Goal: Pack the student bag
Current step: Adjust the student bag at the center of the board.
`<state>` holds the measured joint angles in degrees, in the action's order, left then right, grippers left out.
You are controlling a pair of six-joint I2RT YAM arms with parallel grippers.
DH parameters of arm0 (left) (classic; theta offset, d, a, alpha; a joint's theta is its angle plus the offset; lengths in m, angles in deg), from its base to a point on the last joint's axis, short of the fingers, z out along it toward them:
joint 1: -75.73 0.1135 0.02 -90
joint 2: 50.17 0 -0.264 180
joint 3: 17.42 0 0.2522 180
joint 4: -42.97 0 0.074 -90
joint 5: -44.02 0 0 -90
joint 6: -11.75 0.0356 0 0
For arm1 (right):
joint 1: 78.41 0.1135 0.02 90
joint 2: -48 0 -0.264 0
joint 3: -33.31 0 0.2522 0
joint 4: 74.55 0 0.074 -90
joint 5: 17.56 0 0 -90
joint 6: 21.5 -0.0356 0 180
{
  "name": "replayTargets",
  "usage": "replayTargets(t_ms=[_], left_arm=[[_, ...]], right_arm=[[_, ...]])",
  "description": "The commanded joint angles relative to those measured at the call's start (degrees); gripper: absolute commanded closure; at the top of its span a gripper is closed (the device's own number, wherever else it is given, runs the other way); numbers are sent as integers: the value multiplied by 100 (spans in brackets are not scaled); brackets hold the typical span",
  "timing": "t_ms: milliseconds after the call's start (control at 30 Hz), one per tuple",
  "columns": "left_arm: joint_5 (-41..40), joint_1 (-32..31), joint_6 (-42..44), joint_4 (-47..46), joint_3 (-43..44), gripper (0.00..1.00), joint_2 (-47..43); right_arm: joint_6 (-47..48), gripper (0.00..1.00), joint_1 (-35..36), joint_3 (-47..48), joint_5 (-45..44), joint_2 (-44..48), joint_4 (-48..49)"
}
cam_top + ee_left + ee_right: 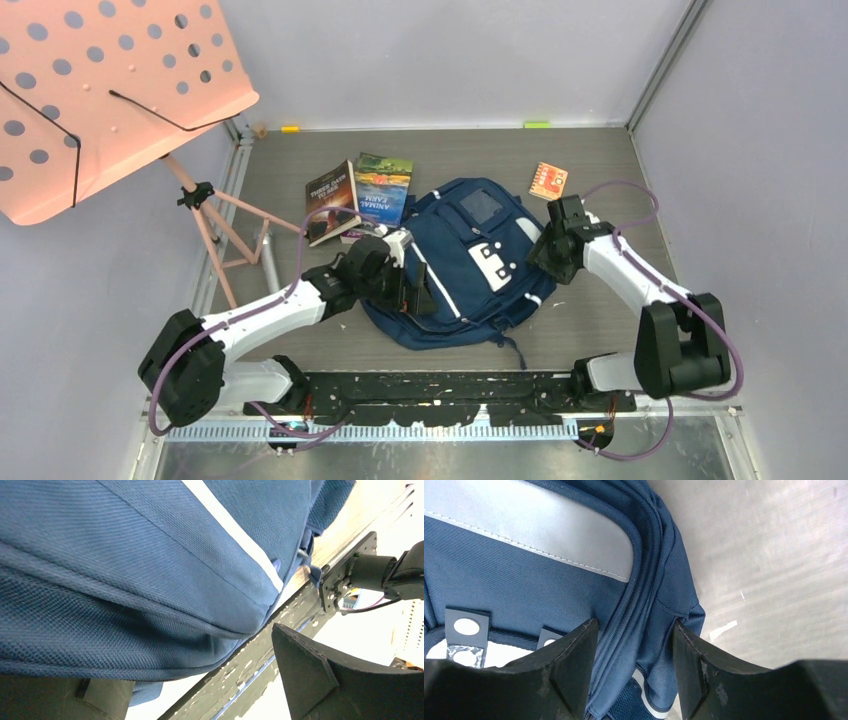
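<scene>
The student bag (pixel 470 260), navy with white stripe trim and white buckle patches, lies flat in the middle of the table. My left gripper (pixel 410 285) is at its left flank, open wide. In the left wrist view the bag's fabric (pixel 150 555) bulges over the gap between the fingers of the left gripper (pixel 200 690) and rests by the left one only. My right gripper (pixel 548 250) is at the bag's upper right edge. In the right wrist view the right gripper (pixel 634 630) straddles the zip ridge of the bag (pixel 524 580), jaws partly closed and touching fabric on both sides without visibly squeezing it.
Two books (pixel 333 195) (pixel 383 188) lie side by side just left of the bag's top. A small orange booklet (pixel 548 181) sits at the back right. A pink perforated music stand (pixel 100 90) overhangs the left side on its tripod legs (pixel 235 240). A black mounting rail (pixel 440 385) runs along the near edge.
</scene>
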<state>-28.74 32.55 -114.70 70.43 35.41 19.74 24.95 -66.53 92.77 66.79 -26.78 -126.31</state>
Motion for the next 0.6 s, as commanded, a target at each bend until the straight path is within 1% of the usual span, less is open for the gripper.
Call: replayTargets(t_ms=[0,67,100,133,167,200,267,333,400,467,500,567], left_arm=[[-163,-238,-622,-1580,-114,0,-67],[-256,-252,-596,-1628,-81,0,-92],[-330,-252,-531,-1496,-38,0,-153],[-457,-252,-436,-1269,48,0,-249],[-621,-252,-355,-924,113,0,-351],[-816,-252,-272,-513,203,0,-459],[-1326,-245,-101,397,413,0,-663],[-1628,-222,119,1264,613,0,-871],[-1673,-123,364,1900,728,0,-1123],[-1564,124,568,2326,780,0,-1361],[-1367,322,679,2466,815,0,-1457],[-1004,840,819,2716,915,0,-1587]], right_arm=[[671,41,-101,756,380,-554,1087],[845,40,-222,984,410,-748,1026],[882,38,-261,1060,386,-799,976],[938,33,-330,1202,265,-809,822],[959,30,-359,1269,44,-790,583],[1005,24,-398,1404,-100,-765,456],[1122,18,-414,1589,-542,-569,15],[1276,15,-414,1708,-807,-335,-304],[1426,15,-402,1789,-825,-59,-513],[1562,15,-365,1844,-605,214,-593],[1623,15,-324,1859,-360,300,-553],[1757,15,-31,1884,-193,524,-415]])
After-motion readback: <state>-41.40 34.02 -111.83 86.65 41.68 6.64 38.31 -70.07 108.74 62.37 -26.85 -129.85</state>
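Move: The student bag is at both open hands: its middle lies some 8 cm to the left hand's right and 7 cm ahead, a little lower, with one left finger tucked against its near-left edge. From the right hand, whose half-closed fingers hold its right side panel, the middle is about 18 cm left and level. The orange notebook lies some 18 cm ahead of the right hand; from the left hand, the blue book is 23 cm ahead, 10 cm left. The right hand, still gripping the side panel at first, pushes forward about 7 cm along the bag's right side, then opens its fingers and rises clear to some 9 cm up, drifting 3 cm left with its fingertips swinging forward. The wide-open left hand keeps against the near-left edge and goes not quite 2 cm right, then swings back left and up, ending about 5 cm left and 5 cm higher with its fingers free of the cloth. ##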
